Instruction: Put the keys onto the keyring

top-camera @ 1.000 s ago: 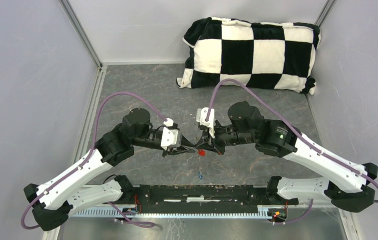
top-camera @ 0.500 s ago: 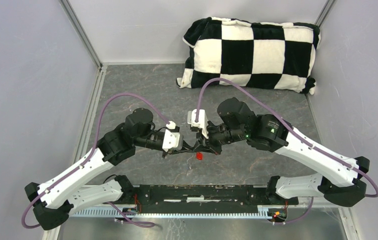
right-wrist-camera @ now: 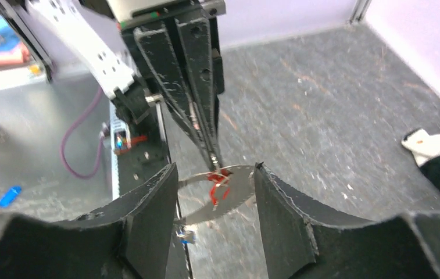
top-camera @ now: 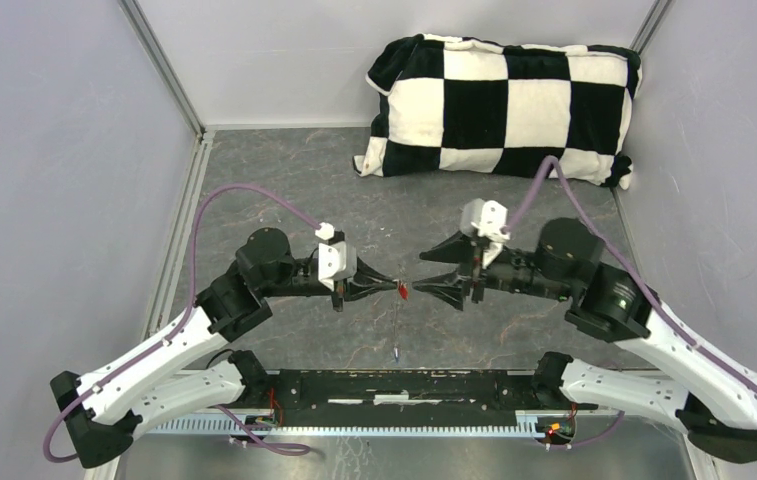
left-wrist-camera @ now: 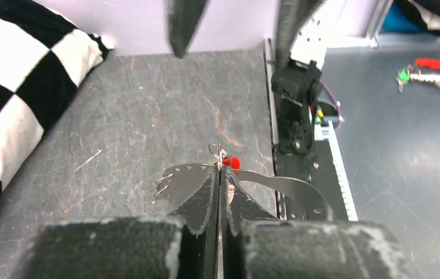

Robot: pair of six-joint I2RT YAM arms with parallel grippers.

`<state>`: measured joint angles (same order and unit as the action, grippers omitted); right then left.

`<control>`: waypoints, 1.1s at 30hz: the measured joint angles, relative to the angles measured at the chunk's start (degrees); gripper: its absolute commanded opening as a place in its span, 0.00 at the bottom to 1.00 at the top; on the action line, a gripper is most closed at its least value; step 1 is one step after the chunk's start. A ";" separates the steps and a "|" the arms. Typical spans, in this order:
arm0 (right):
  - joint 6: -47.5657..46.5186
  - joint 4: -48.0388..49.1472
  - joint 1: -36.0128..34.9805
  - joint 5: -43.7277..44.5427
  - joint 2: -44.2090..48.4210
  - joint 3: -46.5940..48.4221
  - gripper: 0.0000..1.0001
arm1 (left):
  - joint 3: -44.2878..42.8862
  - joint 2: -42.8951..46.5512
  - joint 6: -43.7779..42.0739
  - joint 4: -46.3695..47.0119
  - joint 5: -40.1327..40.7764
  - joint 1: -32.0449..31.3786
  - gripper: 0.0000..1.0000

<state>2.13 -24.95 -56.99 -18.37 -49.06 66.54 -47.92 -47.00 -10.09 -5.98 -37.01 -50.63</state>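
Observation:
My left gripper [top-camera: 395, 287] is shut on the top of the keyring [top-camera: 396, 325], a thin silvery loop that hangs straight down from its tips above the table. The red key [top-camera: 403, 291] sits on the loop right at those tips. The blue key [top-camera: 395, 354] dangles at the loop's bottom. In the left wrist view my left gripper [left-wrist-camera: 220, 170] is pressed shut, the keyring [left-wrist-camera: 290, 185] curving out to both sides and the red key [left-wrist-camera: 233, 163] just past the tips. My right gripper [top-camera: 420, 273] stands open a little to the right, touching nothing. In its wrist view the right gripper [right-wrist-camera: 216, 168] frames the keyring [right-wrist-camera: 238, 195], red key [right-wrist-camera: 217, 185] and blue key [right-wrist-camera: 187, 235].
A black-and-white checkered pillow [top-camera: 499, 105] lies at the back right of the grey table; its edge shows in the left wrist view [left-wrist-camera: 14, 99]. The black base rail [top-camera: 404, 385] runs along the near edge. Grey walls close in the left, right and back.
My right gripper has opened, let go at the red key and drawn back to the right. My left gripper has shut on the keyring. The loop hangs freely with the blue key low.

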 measured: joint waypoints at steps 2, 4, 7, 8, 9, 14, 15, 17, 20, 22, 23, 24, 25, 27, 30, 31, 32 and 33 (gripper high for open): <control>1.49 2.60 0.13 0.28 2.27 -2.38 0.59 | 0.57 -0.07 3.52 3.93 1.20 0.00 0.02; 3.67 6.58 0.13 0.63 4.92 -6.12 0.60 | 0.66 -0.31 6.05 7.30 1.99 0.00 0.02; 5.84 10.25 0.15 1.05 6.05 -10.10 0.60 | 0.63 -0.76 8.44 12.00 2.40 0.00 0.02; 6.38 11.21 0.15 1.20 6.08 -11.15 0.59 | 0.63 -0.96 9.07 13.20 2.23 0.02 0.02; 7.08 12.09 0.15 1.55 6.12 -12.26 0.58 | 0.63 -1.11 9.64 14.05 1.97 0.02 0.02; 8.26 14.80 0.15 2.60 5.44 -14.27 0.47 | 0.63 -1.46 10.73 16.02 -1.07 0.04 0.02; 8.48 15.52 0.17 2.60 5.49 -14.29 0.42 | 0.63 -1.46 10.73 16.28 -1.60 0.04 0.02; 8.61 16.68 0.15 2.58 5.62 -14.32 0.36 | 0.63 -1.46 10.73 16.83 -2.51 0.04 0.02; 8.90 18.34 0.15 2.43 6.29 -14.78 0.25 | 0.63 -1.46 10.75 17.31 -3.52 0.04 0.02; 9.11 18.58 0.09 2.16 6.80 -15.08 0.19 | 0.63 -1.46 10.75 17.51 -3.72 0.07 0.02; 9.20 18.62 0.11 2.03 7.04 -15.26 0.16 | 0.61 -1.46 10.75 17.64 -3.72 0.09 0.02; 9.18 18.69 0.11 1.92 7.23 -15.37 0.15 | 0.61 -1.46 10.75 17.70 -3.72 0.11 0.02; 9.18 18.69 0.09 1.84 7.39 -15.43 0.12 | 0.61 -1.46 10.73 17.70 -3.72 0.11 0.02; 9.22 18.62 0.09 1.62 7.67 -15.50 0.08 | 0.61 -1.46 10.73 17.70 -3.69 0.11 0.02; 9.22 18.38 0.11 1.31 7.87 -15.54 0.06 | 0.61 -1.46 10.73 17.70 -3.74 0.11 0.02; 9.20 18.34 0.11 1.05 7.87 -15.54 0.06 | 0.61 -1.46 10.73 17.70 -3.82 0.11 0.02; 9.18 18.29 0.11 0.81 7.87 -15.54 0.06 | 0.61 -1.46 10.73 17.70 -3.98 0.09 0.02; 9.20 18.18 0.11 0.57 7.85 -15.54 0.06 | 0.61 -1.46 10.73 17.70 -4.07 0.09 0.02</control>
<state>11.33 -6.76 -56.88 -17.80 -41.21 51.00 -47.31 -48.47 0.64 11.73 -41.08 -50.54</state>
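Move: The left hand keeps hold of the keyring assembly, with the metal loop to be gripped about 1 cm to the right of its hand point, level in height and depth. From the open right hand that loop is roughly 2 cm to its left, 1 cm back and 6 cm below. The red key sits about 1 cm nearer the bases than the loop and 1 cm lower; the blue key hangs about 9 cm back from the loop and 6 cm lower. The right fingers close from about half open and pinch the metal loop at the left fingertips, after dipping about 3 cm and coming back up partway, tips tilting up some 10 degrees. Meanwhile the still-shut left hand lifts the loop about 5 cm and slightly right to meet them, its own tips tilting up by a similar amount, then eases back a little and holds. ##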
